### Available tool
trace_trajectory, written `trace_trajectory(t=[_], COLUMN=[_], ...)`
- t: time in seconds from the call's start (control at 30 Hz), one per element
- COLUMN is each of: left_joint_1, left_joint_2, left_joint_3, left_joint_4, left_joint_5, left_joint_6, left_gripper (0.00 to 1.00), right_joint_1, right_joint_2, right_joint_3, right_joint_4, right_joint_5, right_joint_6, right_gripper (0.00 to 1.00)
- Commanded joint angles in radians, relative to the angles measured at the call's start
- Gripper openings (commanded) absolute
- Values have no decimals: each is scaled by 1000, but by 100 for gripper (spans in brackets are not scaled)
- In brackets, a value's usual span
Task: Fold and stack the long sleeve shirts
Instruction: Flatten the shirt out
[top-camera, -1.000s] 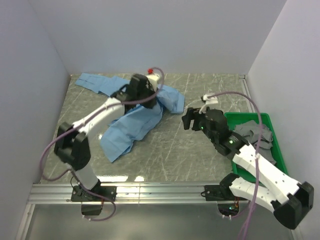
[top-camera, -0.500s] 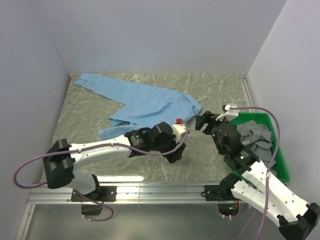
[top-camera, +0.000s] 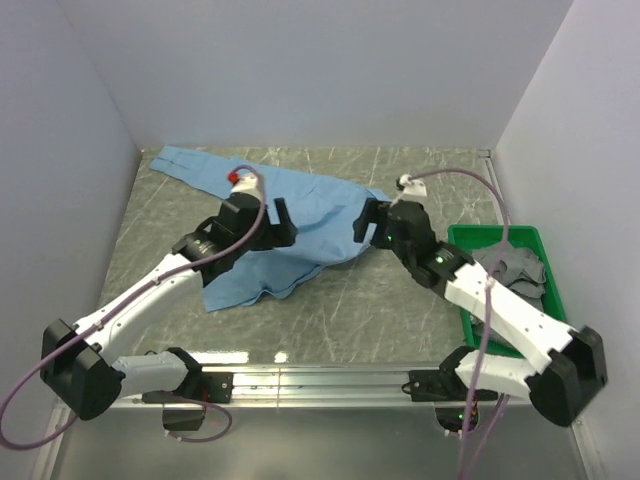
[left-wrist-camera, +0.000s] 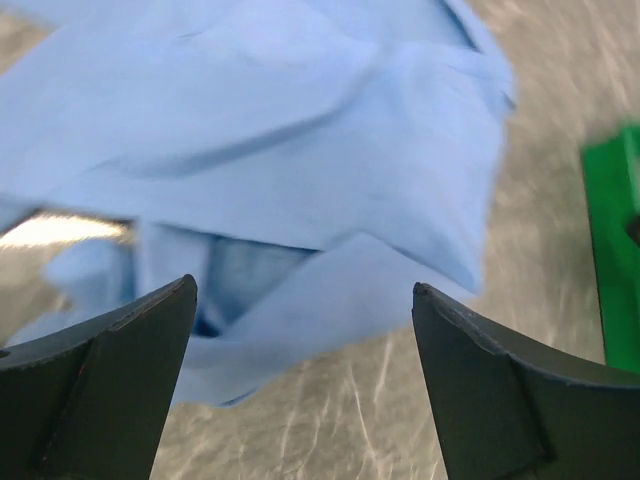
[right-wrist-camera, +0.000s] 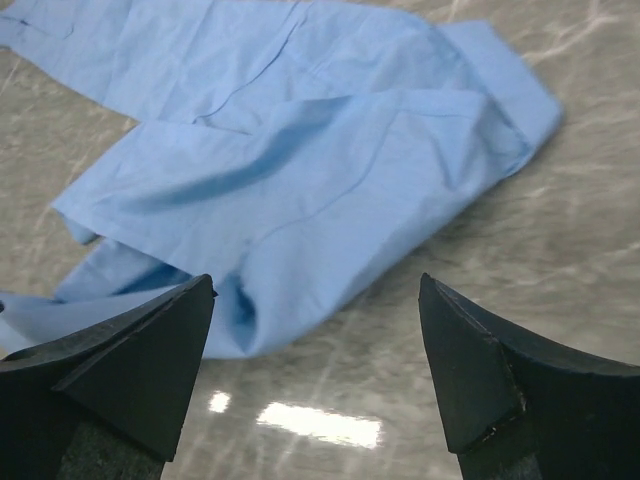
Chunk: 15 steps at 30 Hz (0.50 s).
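Observation:
A light blue long sleeve shirt (top-camera: 300, 215) lies loosely spread and partly folded over itself on the grey marbled table, running from the back left corner toward the middle. My left gripper (top-camera: 280, 228) hovers over its middle, jaws wide open and empty. In the left wrist view the shirt (left-wrist-camera: 300, 150) fills much of the frame beyond the left gripper (left-wrist-camera: 303, 290). My right gripper (top-camera: 362, 222) is at the shirt's right edge, also open and empty. The right wrist view shows the shirt (right-wrist-camera: 300, 170) ahead of the right gripper (right-wrist-camera: 317, 283), with the shirt's near edge between its fingertips.
A green tray (top-camera: 480, 232) at the right edge of the table holds crumpled grey cloth (top-camera: 510, 270). Its edge (left-wrist-camera: 610, 250) shows in the left wrist view. White walls close in the table at the left, back and right.
My left gripper has opened and swung from the table's front back over the shirt. My right gripper has moved left to the shirt's right edge. The shirt lies differently than before.

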Motion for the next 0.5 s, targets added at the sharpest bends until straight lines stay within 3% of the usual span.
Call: trace_trajectory(t=[0.0, 0.23, 0.47], left_joint_1=[63, 131, 151], left_joint_2=[-68, -170, -286], left_joint_3=[-55, -153, -253], left_joint_4=[-85, -134, -203], left_joint_5=[-79, -119, -134], left_joint_6=[-181, -248, -346], left_gripper=[95, 93, 93], right_joint_1=[-5, -3, -3], right_joint_2=[127, 346, 516], right_joint_3=[107, 160, 178], right_joint_4=[-29, -2, -215], right_joint_5=[-55, -170, -141], right_joint_6=[95, 79, -2], right_gripper=[90, 89, 86])
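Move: The shirt's near right edge lies about 5 cm left of the right hand, level with it fore and aft and some 20 cm below. The shirt's far right end is roughly 17 cm ahead of that hand and 7 cm to its right. From the left hand, the near-left flap centres about 10 cm left, 5 cm back and 20 cm down; the flap's near corner is some 20 cm left and 13 cm back. The shirt's near right edge draws the open right hand: it swings left and a little forward, then drops steeply, about 14 cm down and 5 cm left in all, its fingers tipping down some 25 degrees. The open left hand sweeps about 9 cm left, sinking and easing back a little, over the near-left flap, and turns counter-clockwise some 20 degrees. ##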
